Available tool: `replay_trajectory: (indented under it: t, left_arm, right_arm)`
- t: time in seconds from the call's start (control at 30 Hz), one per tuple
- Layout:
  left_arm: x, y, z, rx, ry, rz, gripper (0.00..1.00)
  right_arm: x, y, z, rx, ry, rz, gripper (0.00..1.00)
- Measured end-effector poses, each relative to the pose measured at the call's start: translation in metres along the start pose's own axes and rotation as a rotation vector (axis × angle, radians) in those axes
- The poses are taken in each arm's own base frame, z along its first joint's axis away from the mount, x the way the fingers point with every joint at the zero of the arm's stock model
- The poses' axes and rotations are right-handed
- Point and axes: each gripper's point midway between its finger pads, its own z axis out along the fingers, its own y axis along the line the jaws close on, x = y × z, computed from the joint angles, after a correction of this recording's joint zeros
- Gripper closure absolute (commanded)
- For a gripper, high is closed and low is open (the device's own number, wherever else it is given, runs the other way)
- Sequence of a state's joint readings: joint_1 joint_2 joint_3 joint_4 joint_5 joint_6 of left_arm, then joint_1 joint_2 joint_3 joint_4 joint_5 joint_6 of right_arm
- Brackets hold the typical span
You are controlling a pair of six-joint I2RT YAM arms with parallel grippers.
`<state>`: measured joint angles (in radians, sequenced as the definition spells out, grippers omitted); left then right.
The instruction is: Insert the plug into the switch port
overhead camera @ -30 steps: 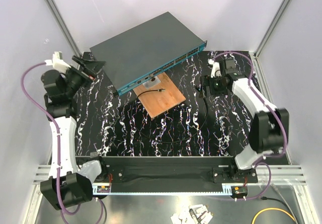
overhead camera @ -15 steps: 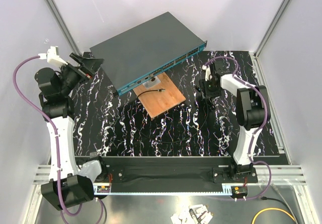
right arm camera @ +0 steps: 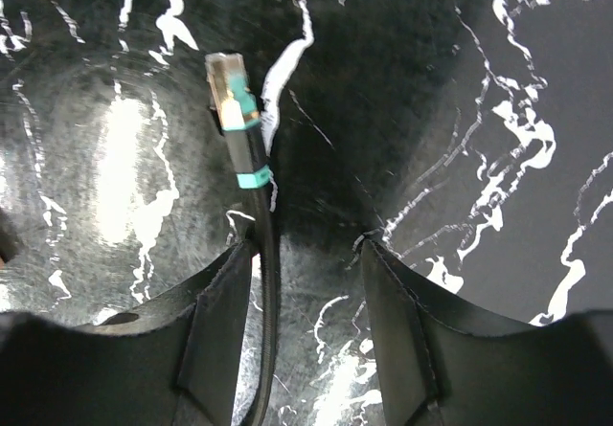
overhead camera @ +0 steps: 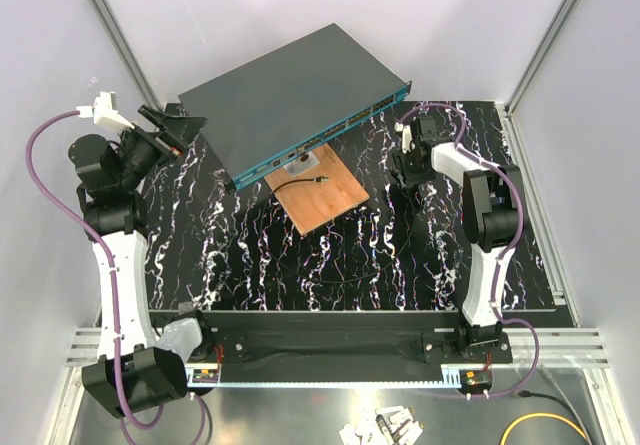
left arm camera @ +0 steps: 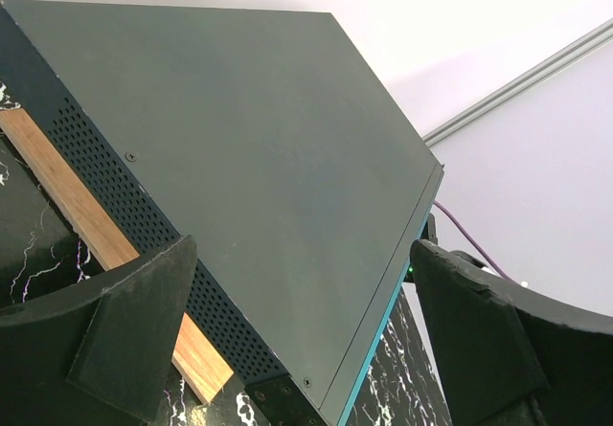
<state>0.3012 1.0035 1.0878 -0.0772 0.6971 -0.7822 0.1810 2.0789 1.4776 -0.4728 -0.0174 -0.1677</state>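
Note:
The plug [right arm camera: 228, 86], pale and clear with a teal band, lies on the black marbled mat at the end of a thin black cable [right arm camera: 268, 330]. My right gripper [right arm camera: 306, 246] points down over it, jaws apart. The cable runs between them along the left finger [right arm camera: 215, 340], and a wide gap separates it from the right finger. In the top view that gripper [overhead camera: 403, 177] hides the plug. The dark-grey switch [overhead camera: 300, 90] sits tilted, with its ports [overhead camera: 345, 125] along the teal strip. My left gripper [overhead camera: 168, 125] is open beside the switch's left corner [left arm camera: 316, 388].
A wooden board [overhead camera: 320, 200] lies under the switch's front edge, with a second small connector [overhead camera: 318, 178] and black cable on it. White walls and metal frame posts close in the mat [overhead camera: 250, 255] at the back and sides.
The right arm has folded in, bringing its gripper left and down over the plug's cable, and its jaws have narrowed. The left arm shifted slightly at first, then held still.

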Motion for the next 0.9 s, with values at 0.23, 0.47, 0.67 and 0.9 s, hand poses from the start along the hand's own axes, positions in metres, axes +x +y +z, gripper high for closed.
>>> replay_trajectory:
  t: [0.23,0.47,0.67,0.9]
  left_arm:
    - [0.0,-0.001,0.0,0.003,0.0,0.002,0.03]
    - [-0.005,-0.007,-0.001,0.016,-0.009,0.026,0.02]
    - [-0.007,-0.025,-0.005,0.08,0.016,0.076,0.03]
    - [-0.004,-0.065,-0.018,0.226,0.104,0.225,0.09]
  right_arm:
    - [-0.004,0.012,0.003,-0.024,-0.025,-0.037,0.98]
    - [0.012,0.019,-0.009,-0.037,-0.037,-0.021,1.0]
    - [0.027,0.036,-0.069,-0.115,-0.081,0.013,1.0]
    - [-0.023,0.078,-0.171,-0.245,-0.365,-0.089,1.0]
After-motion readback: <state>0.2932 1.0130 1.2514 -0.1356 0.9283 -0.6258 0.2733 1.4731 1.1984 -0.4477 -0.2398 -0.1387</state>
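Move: The loose plug lies on the table about 3 cm ahead of the right fingertips, 2 cm to their left and 1 cm lower, with its cable running back between the open fingers. From the right hand, the other plug on the wooden board is about 18 cm left and 1 cm ahead, and the board's middle is 19 cm left and 2 cm back. The loose plug is roughly 45 cm right of the left hand, 13 ahead and 38 below. Right fingers shut on the cable behind the plug, lifting it about 16 cm, back and leftward; left hand rises. ##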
